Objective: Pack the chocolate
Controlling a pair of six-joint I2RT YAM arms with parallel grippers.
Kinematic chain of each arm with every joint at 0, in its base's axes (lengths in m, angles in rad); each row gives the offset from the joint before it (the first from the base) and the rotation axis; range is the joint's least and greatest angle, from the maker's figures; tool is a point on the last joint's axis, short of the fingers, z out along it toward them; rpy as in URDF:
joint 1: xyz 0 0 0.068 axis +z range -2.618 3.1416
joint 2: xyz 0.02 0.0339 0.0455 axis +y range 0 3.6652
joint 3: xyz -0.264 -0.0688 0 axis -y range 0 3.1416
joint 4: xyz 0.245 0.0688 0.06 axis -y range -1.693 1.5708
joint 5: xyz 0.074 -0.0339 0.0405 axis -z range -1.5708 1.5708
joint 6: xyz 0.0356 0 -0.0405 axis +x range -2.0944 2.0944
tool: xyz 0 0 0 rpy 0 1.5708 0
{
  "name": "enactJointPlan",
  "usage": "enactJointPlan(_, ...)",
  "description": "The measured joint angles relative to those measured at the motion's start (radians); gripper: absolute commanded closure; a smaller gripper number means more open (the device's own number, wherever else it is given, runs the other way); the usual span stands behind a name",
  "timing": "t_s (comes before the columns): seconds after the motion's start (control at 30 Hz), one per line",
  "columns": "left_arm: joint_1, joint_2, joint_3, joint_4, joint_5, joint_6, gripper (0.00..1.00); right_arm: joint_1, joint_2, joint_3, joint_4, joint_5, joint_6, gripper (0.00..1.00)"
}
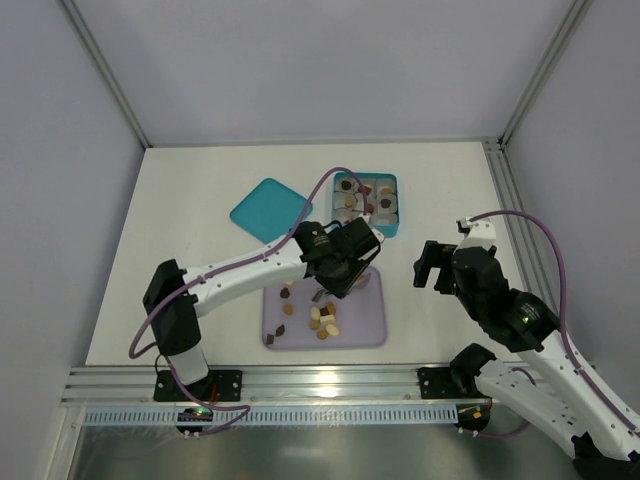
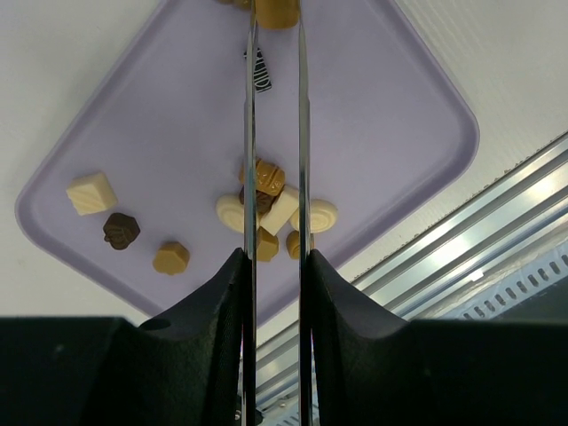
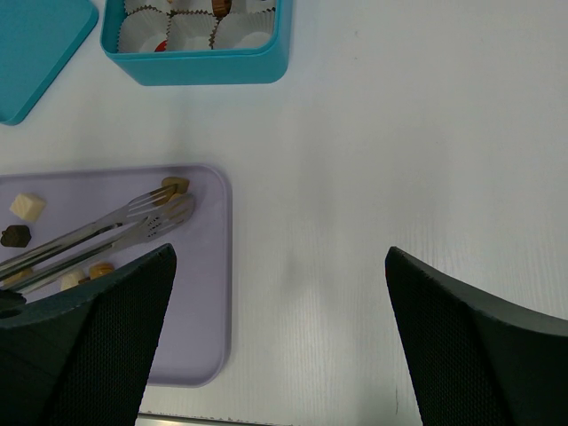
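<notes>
Several chocolate pieces (image 2: pixel 170 257) in tan, cream and dark brown lie on the lilac tray (image 2: pixel 373 115), mostly toward its near edge (image 1: pixel 322 318). My left gripper (image 2: pixel 275 257) is shut on a pair of metal tongs (image 2: pixel 250 133), above the tray (image 1: pixel 360 320). The tongs' tips pinch a tan chocolate (image 2: pixel 275 11), seen in the right wrist view as a tan piece (image 3: pixel 175 186) near the tray's far right corner. My right gripper (image 3: pixel 280 257) stands open over bare table, to the right of the tray (image 1: pixel 430 265).
A teal box (image 1: pixel 390 215) with white crinkled cups and a few pieces inside sits beyond the tray. Its wall (image 3: pixel 195 67) shows in the right wrist view. The teal lid (image 1: pixel 268 208) lies to the box's left. An aluminium rail (image 2: pixel 497 222) runs along the near edge.
</notes>
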Motion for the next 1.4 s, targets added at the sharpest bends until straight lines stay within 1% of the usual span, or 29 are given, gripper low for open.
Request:
enactJointPlan(0.2, 0.000, -0.014, 0.020, -0.019, -0.018, 0.000, 0.72, 0.000, 0.000, 0.000, 0.000, 0.000, 0.000, 0.00)
enactJointPlan(0.4, 0.006, -0.026, 0.080, -0.034, -0.048, 0.000, 0.72, 0.000, 0.000, 0.000, 0.000, 0.000, 0.000, 0.00)
enactJointPlan(0.53, 0.031, -0.026, 0.142, -0.045, -0.059, 0.001, 0.72, 0.000, 0.000, 0.000, 0.000, -0.001, -0.001, 0.00)
enactJointPlan(0.67, 0.086, -0.011, 0.226, -0.053, -0.066, 0.005, 0.72, 0.000, 0.000, 0.000, 0.000, -0.003, -0.003, 0.00)
enactJointPlan(0.87, 0.170, 0.083, 0.363, -0.056, -0.070, 0.027, 0.71, 0.000, 0.000, 0.000, 0.000, -0.008, -0.007, 0.00)
enactJointPlan(1.07, 0.230, 0.203, 0.446, -0.056, -0.068, 0.053, 0.72, 0.000, 0.000, 0.000, 0.001, -0.012, -0.011, 0.00)
enactJointPlan(1.4, 0.257, 0.309, 0.518, -0.060, -0.047, 0.081, 0.71, 0.000, 0.000, -0.006, 0.008, -0.019, -0.015, 0.00)
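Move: The chocolate already pinched at the tongs' tips hangs some 10 cm ahead, 8 cm right and 12 cm below the left hand. Its goal, the box's near-row middle cup, lies about 25 cm ahead, 7 cm right and 12 cm down; the red chocolate's cup is 4 cm left of that goal. The heart chocolate stays on the tray, 10 cm ahead and 6 cm right of this hand. From the idle right hand the goal is roughly 23 cm ahead, 15 cm left. The pinched chocolate is carried off the tray's far right corner in one arc by the left hand's tongs: straight up at first, then mostly forward about 15 cm, peaking nearly 9 cm higher and sinking about 5 cm over the box's near row. The wrist swings some 10 degrees counter-clockwise and tilts the tips outward; the fingers keep their squeeze on the tongs. ##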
